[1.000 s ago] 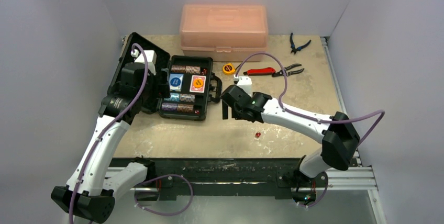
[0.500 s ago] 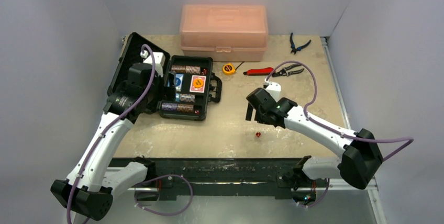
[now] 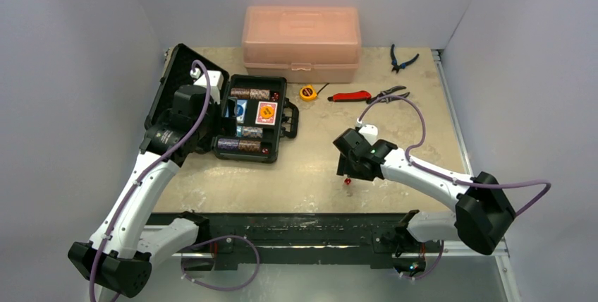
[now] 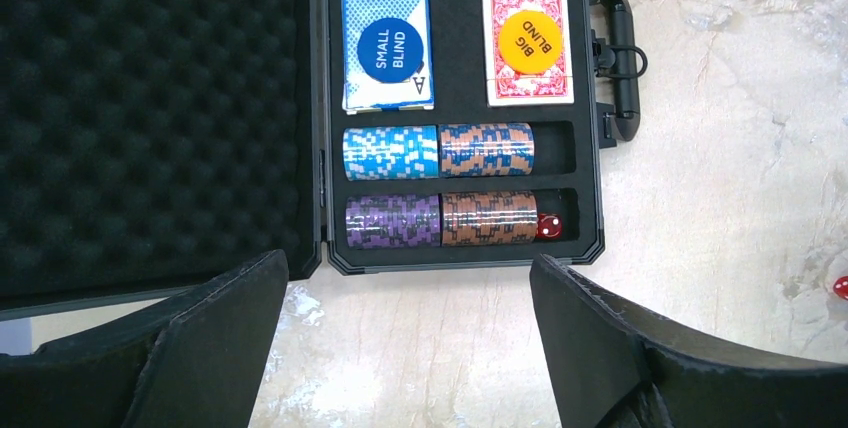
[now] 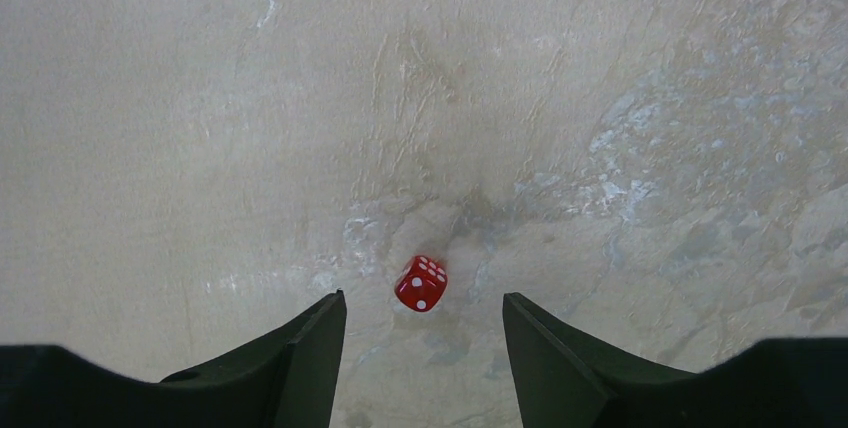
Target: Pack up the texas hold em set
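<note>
The black briefcase (image 3: 282,120) of the texas hold em set lies open at the left, its foam lid (image 4: 150,108) folded back. Inside are chip stacks (image 4: 440,151), a blue deck under a blue disc (image 4: 388,50), a red deck under a yellow disc (image 4: 528,43) and a red die (image 4: 549,227). My left gripper (image 4: 410,348) hangs open above the open case, holding nothing. A loose red die (image 5: 421,283) lies on the table (image 3: 317,175). My right gripper (image 5: 425,348) is open just above it, and the die sits right ahead of the gap between the fingertips, untouched.
A translucent pink box (image 3: 301,42) stands at the back. A yellow tape measure (image 3: 307,92), red-handled pliers (image 3: 367,95) and blue cutters (image 3: 402,58) lie behind the right arm. The table's near edge is close below the loose die.
The right arm swung right from beside the case and came down over the loose die, its jaws narrowing. The left arm shifted slightly toward the case.
</note>
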You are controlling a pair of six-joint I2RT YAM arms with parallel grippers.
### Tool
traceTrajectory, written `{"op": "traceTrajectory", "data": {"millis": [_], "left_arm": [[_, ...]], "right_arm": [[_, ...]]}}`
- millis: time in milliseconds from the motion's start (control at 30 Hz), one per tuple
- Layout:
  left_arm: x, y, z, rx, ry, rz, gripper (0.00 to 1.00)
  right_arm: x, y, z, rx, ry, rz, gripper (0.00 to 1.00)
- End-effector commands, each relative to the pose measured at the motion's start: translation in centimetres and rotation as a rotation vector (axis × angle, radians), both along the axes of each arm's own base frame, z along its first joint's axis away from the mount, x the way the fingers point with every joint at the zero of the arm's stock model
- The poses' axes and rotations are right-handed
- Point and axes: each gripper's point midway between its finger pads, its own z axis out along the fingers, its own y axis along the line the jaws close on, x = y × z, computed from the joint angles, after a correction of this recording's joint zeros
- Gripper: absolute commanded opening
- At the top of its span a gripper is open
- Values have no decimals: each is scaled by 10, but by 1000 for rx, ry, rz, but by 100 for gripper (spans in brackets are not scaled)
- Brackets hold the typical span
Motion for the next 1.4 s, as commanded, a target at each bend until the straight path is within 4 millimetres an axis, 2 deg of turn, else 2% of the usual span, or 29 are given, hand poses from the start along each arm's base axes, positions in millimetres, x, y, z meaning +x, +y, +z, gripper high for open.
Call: {"op": "traceTrajectory", "data": {"millis": [0,600,1367], "left_arm": [[4,1,11,4,-52,1,91],[2,3,15,4,-66,7,91],[2,3,16,3,-69,7,91]], "right_arm": [[0,7,-3,41,-11,0,61],[-4,7,-25,15,31,30,47],[-7,6,-39,-11,66,53,37]]}}
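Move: The last red die on the table lies about 5 cm below the right hand, some 2 cm back towards the base and centred between the open fingers. From that hand, the packed die in the case is roughly 24 cm to the left and 7 cm ahead, and the red card deck about 24 cm left and 20 cm ahead. From the idle left hand, the table die is about 36 cm to the right, 9 cm back and 23 cm below. Down over the last red die on the table, the right hand sinks nearly 4 cm, slowing as it goes, while its fingertips tip a few degrees towards straight down. The fingers narrow steadily from roughly two-thirds open to a bit over a third, one on each side of the die; no touch can be made out yet. ##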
